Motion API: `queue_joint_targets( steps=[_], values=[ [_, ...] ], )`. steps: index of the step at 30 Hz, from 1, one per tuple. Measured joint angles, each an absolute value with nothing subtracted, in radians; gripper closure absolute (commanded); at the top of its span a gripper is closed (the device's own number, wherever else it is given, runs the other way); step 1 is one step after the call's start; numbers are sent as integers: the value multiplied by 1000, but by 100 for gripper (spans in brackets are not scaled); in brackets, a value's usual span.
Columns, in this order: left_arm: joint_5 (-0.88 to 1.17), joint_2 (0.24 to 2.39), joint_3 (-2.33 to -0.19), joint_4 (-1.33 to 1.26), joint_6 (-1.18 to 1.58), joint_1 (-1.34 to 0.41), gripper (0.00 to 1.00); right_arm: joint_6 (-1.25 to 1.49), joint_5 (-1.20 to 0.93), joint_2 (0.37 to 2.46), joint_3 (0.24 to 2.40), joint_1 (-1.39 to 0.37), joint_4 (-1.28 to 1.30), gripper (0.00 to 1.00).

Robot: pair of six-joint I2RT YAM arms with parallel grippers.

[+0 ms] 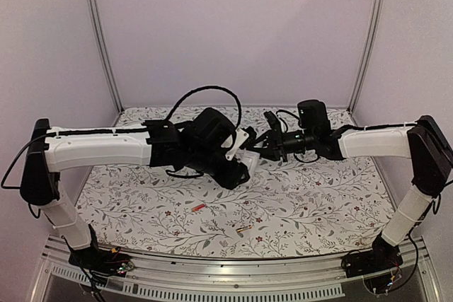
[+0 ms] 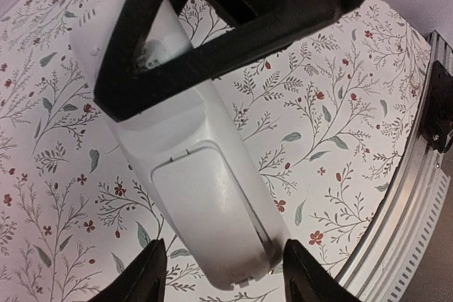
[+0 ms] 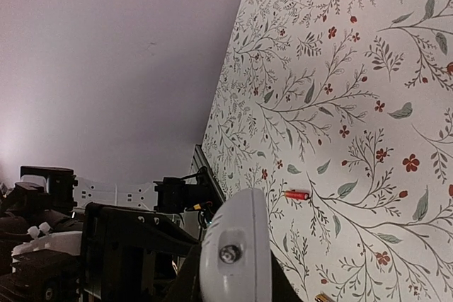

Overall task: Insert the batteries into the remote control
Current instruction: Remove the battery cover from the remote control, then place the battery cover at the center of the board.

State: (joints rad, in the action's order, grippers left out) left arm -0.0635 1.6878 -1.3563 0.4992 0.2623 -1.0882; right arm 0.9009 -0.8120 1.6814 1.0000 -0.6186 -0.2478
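The white remote control (image 2: pixel 205 196) hangs in the air above the table middle, its plain back and battery cover facing the left wrist camera. My right gripper (image 1: pixel 260 148) is shut on its far end; its black finger (image 2: pixel 212 26) crosses the remote. My left gripper (image 2: pixel 225 274) is open, its fingertips (image 2: pixel 150 274) either side of the near end with small gaps. In the right wrist view the remote's end (image 3: pixel 237 252) sits between my right gripper's (image 3: pixel 233 282) jaws. A red battery (image 1: pixel 198 206) and a dark battery with yellow marking (image 1: pixel 243 229) lie on the cloth below.
A floral cloth (image 1: pixel 318 203) covers the table. A metal rail (image 1: pixel 233 266) runs along the near edge by the arm bases. Upright frame posts (image 1: pixel 102 40) stand at the back corners against plain walls.
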Motion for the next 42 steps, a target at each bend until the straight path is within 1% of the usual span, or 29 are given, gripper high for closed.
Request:
queue_joint_targets(
  steps=[3,10,16,25,30,38,42],
  values=[
    [-64,1699,-1366,507,263,-1088,50,899,-812,1674,1000,-619,-249,100],
    [-64,1707,-1384,517,265,-1088,68,899,-805,1673,1000,-615,-248,100],
    [-72,1711,-1389,537,274,-1077,75,892,-801,1671,1000,-612,-246,100],
    [-58,1711,-1386,529,281,-1067,80,890,-791,1662,993,-599,-239,100],
    [-46,1679,-1321,493,294,-1032,81,888,-778,1629,960,-540,-214,100],
    [-30,1635,-1239,443,345,-906,80,879,-754,1514,948,-422,-149,100],
    [-43,1660,-1229,439,375,-794,80,888,-750,1445,1013,-418,-75,100]
  ],
)
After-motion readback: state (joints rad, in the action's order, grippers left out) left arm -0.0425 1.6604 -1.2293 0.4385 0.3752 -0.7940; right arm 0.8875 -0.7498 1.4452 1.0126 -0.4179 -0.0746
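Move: The battery cover, on the remote control's free end, has its middle about 2 cm ahead and 1 cm right of the left hand, between and beyond its open fingertips, at about their height. From the right hand, which already grips the remote's other end, it is 5 cm back, 4 cm left and 2 cm lower. From the left hand the red battery lies 8 cm back, 12 cm left, the gold battery 15 cm back; both 16 cm down. Left pinches the cover's end and carries it 13 cm forward-left as right draws the remote right and up. ##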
